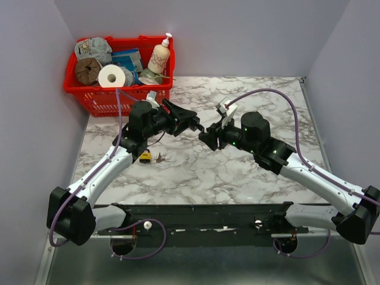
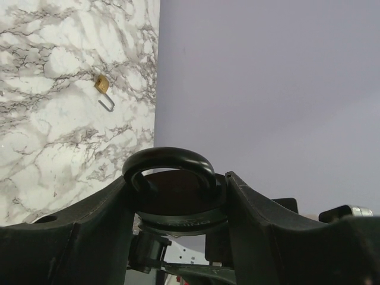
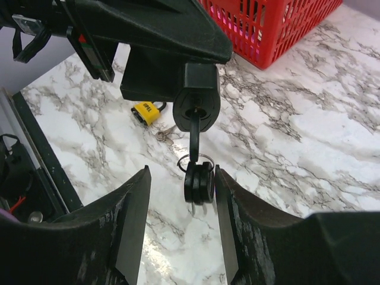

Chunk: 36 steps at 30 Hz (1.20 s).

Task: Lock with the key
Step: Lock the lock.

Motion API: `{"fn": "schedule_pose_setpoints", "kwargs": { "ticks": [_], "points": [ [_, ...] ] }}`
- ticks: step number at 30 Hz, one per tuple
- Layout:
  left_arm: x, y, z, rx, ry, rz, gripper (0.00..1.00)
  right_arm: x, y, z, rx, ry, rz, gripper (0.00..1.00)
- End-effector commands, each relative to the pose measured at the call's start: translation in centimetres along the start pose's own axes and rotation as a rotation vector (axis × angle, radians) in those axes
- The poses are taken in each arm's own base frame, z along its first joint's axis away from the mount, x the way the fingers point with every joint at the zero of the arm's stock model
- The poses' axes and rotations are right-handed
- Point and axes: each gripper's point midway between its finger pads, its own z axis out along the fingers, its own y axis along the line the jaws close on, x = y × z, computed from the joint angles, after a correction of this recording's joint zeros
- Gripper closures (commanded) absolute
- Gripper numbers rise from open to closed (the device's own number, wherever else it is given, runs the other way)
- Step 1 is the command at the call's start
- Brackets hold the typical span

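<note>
My left gripper (image 1: 189,122) is shut on a black padlock (image 3: 196,105) and holds it above the table. In the left wrist view the lock's round shackle (image 2: 169,165) sits wedged between the two fingers. A black key (image 3: 195,135) is stuck in the keyhole on the lock's underside. From it hangs a ring with a bunch of black-headed keys (image 3: 199,181). My right gripper (image 3: 181,175) stands open around that bunch. Its right finger (image 3: 222,196) is close beside the key heads, and its left finger (image 3: 139,202) is well apart from them.
A yellow padlock (image 1: 145,157) with small keys (image 1: 159,157) lies on the marble table under the left arm. A small brass padlock (image 2: 102,84) with an open shackle lies right of the table's middle, under the right arm. The red basket (image 1: 98,101) of household items stands at the back left.
</note>
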Motion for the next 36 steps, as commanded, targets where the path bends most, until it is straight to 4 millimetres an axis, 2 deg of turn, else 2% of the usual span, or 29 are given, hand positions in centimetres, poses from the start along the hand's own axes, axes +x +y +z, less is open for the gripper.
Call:
{"fn": "schedule_pose_setpoints", "kwargs": {
  "ticks": [1, 8, 15, 18, 19, 21, 22, 25, 33, 36],
  "points": [
    [0.7, -2.5, -1.4, 0.098, 0.012, 0.032, 1.00, -2.0, -0.2, -0.1, 0.002, -0.031, -0.061, 0.48],
    [1.1, -2.1, -1.6, 0.093, 0.019, 0.027, 1.00, -2.6, -0.7, 0.2, 0.025, -0.039, -0.077, 0.48],
    [1.3, -2.7, -1.7, 0.108, 0.026, 0.037, 1.00, -1.1, -0.4, 1.4, -0.008, 0.009, -0.063, 0.54],
    [1.3, -2.7, -1.7, 0.105, 0.025, 0.041, 1.00, -0.8, -0.3, 1.7, -0.016, 0.019, -0.058, 0.67],
    [1.3, -2.6, -1.7, 0.100, 0.022, 0.039, 1.00, -0.8, -0.1, 1.7, -0.024, 0.019, -0.058, 0.79],
    [1.2, -2.4, -1.7, 0.094, 0.017, 0.039, 1.00, -0.6, 0.2, 1.6, -0.041, 0.022, -0.058, 0.89],
    [1.1, -2.3, -1.6, 0.090, 0.013, 0.039, 1.00, -0.7, 0.3, 1.5, -0.050, 0.020, -0.060, 0.99],
    [0.4, -1.9, -1.3, 0.070, -0.014, 0.032, 1.00, -0.5, 0.8, 1.2, -0.078, 0.020, -0.060, 0.99],
    [-4.5, -2.0, -1.6, 0.039, -0.158, 0.049, 1.00, 0.6, 1.4, -0.2, -0.096, 0.021, -0.031, 0.99],
    [-5.2, -1.6, -1.8, 0.027, -0.179, 0.051, 1.00, 1.1, 1.5, -0.7, -0.100, 0.024, -0.004, 0.99]
  ]
}}
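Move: The key sticking out of the black lock sits just off my open right fingertips, roughly 2 cm ahead, 1 cm left and 1 cm above. The lock in my left hand is some 4 cm ahead, 3 cm left and 2 cm above. On the table about 22 cm below, the yellow padlock lies some 19 cm left and 4 cm ahead. From my left hand, the key's head is about 3 cm right, 2 cm back and 2 cm below. My left hand keeps its hold on the lock and eases it down about 1.5 cm and slightly back, while my right rises a little, then moves forward and down about 2 cm with hardly any wrist turn and pinches the key's black head between its fingertips. With those fingers shut, my right hand draws back about 1 cm as my left carries the lock left and forward, away from the key. ##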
